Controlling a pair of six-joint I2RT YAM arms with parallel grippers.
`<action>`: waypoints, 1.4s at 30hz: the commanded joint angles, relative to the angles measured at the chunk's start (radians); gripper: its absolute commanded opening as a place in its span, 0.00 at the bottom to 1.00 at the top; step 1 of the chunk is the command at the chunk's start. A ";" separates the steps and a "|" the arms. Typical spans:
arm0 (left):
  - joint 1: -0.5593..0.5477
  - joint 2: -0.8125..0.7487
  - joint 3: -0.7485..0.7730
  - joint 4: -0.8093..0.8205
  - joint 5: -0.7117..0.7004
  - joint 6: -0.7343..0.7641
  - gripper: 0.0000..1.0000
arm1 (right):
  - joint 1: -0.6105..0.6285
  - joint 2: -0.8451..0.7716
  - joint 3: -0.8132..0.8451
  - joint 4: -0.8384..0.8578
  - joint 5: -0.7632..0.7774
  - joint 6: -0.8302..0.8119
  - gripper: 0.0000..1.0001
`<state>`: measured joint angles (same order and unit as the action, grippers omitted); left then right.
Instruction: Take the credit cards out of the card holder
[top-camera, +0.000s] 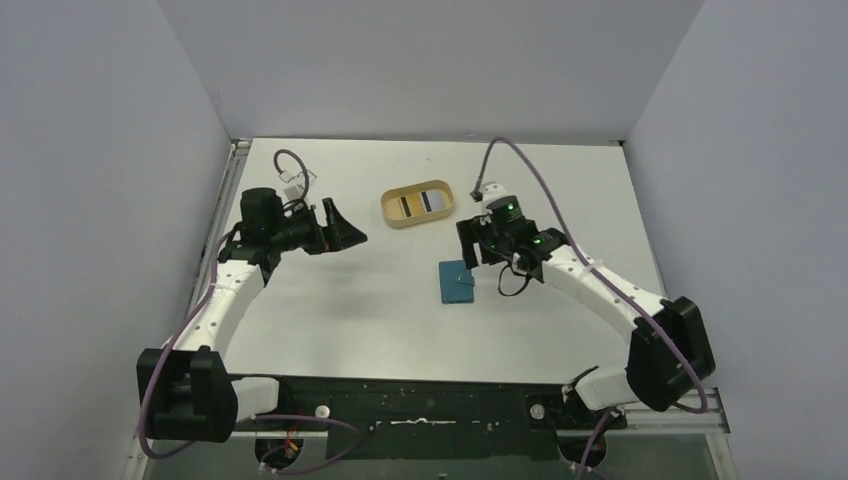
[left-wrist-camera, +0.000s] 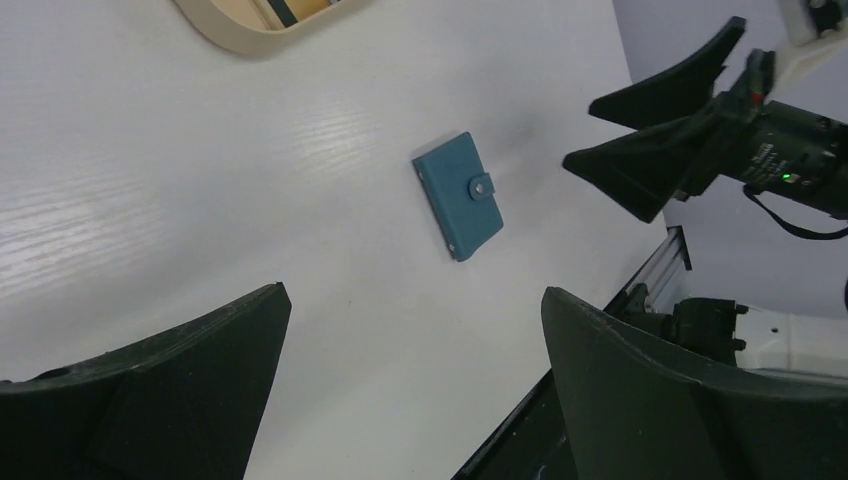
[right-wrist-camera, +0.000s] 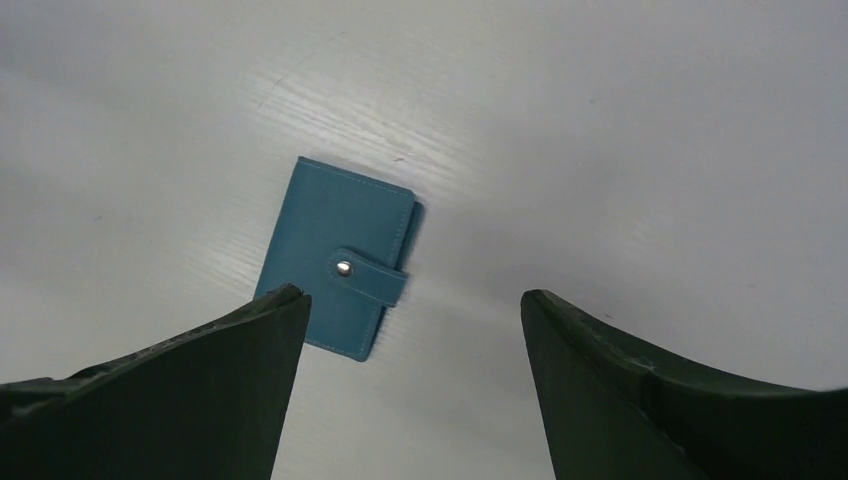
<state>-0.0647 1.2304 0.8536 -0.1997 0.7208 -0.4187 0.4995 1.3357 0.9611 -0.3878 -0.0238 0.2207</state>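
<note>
The card holder (top-camera: 457, 282) (left-wrist-camera: 458, 195) (right-wrist-camera: 340, 250) is a teal wallet lying flat on the white table, folded shut with its tab snapped down. No credit cards show at the holder; its inside is hidden. My right gripper (top-camera: 478, 255) (right-wrist-camera: 410, 292) (left-wrist-camera: 578, 130) hangs open above the table just right of the holder, its left finger (right-wrist-camera: 200, 390) over the holder's far right corner, nothing between the fingers. My left gripper (top-camera: 345, 222) (left-wrist-camera: 415, 290) is open and empty, raised well to the left of the holder.
A tan oval tray (top-camera: 392, 215) (left-wrist-camera: 230, 35) sits behind the holder, with flat card-like pieces (top-camera: 437, 201) lying in it. Grey walls close the table on three sides. A metal rail (left-wrist-camera: 660, 265) runs along the near edge.
</note>
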 joint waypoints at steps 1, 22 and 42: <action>-0.004 -0.002 0.072 -0.022 0.112 0.018 0.97 | 0.099 0.157 0.099 -0.031 0.092 -0.097 0.78; -0.187 0.108 -0.003 -0.043 -0.237 -0.042 0.97 | 0.148 0.404 0.131 0.000 -0.018 -0.095 0.57; -0.297 0.337 -0.044 0.197 -0.368 -0.189 0.92 | 0.192 0.420 0.085 0.113 -0.110 -0.005 0.00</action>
<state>-0.3023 1.5024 0.8341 -0.1871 0.3733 -0.5282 0.6819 1.7615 1.0771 -0.3531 -0.0643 0.1764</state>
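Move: The closed card holder lies about 6 cm to the right hand's left, 2 cm nearer the base and some 11 cm below, its snap button near its middle. The tan tray with cards stands roughly 21 cm farther out than the holder and 9 cm to the left of it. From the left hand, the holder is about 23 cm to the right, 3 cm back and 17 cm down. Down and to the left, the right hand drops about 10 cm onto the card holder, tipping its fingers steeper, then creeps some 4 cm farther left at that height as its half-open fingers close, pinching the strap's free end at the snap. Meanwhile the left hand sinks about 11 cm and edges right towards the holder, fingers wide open and tilting down. ##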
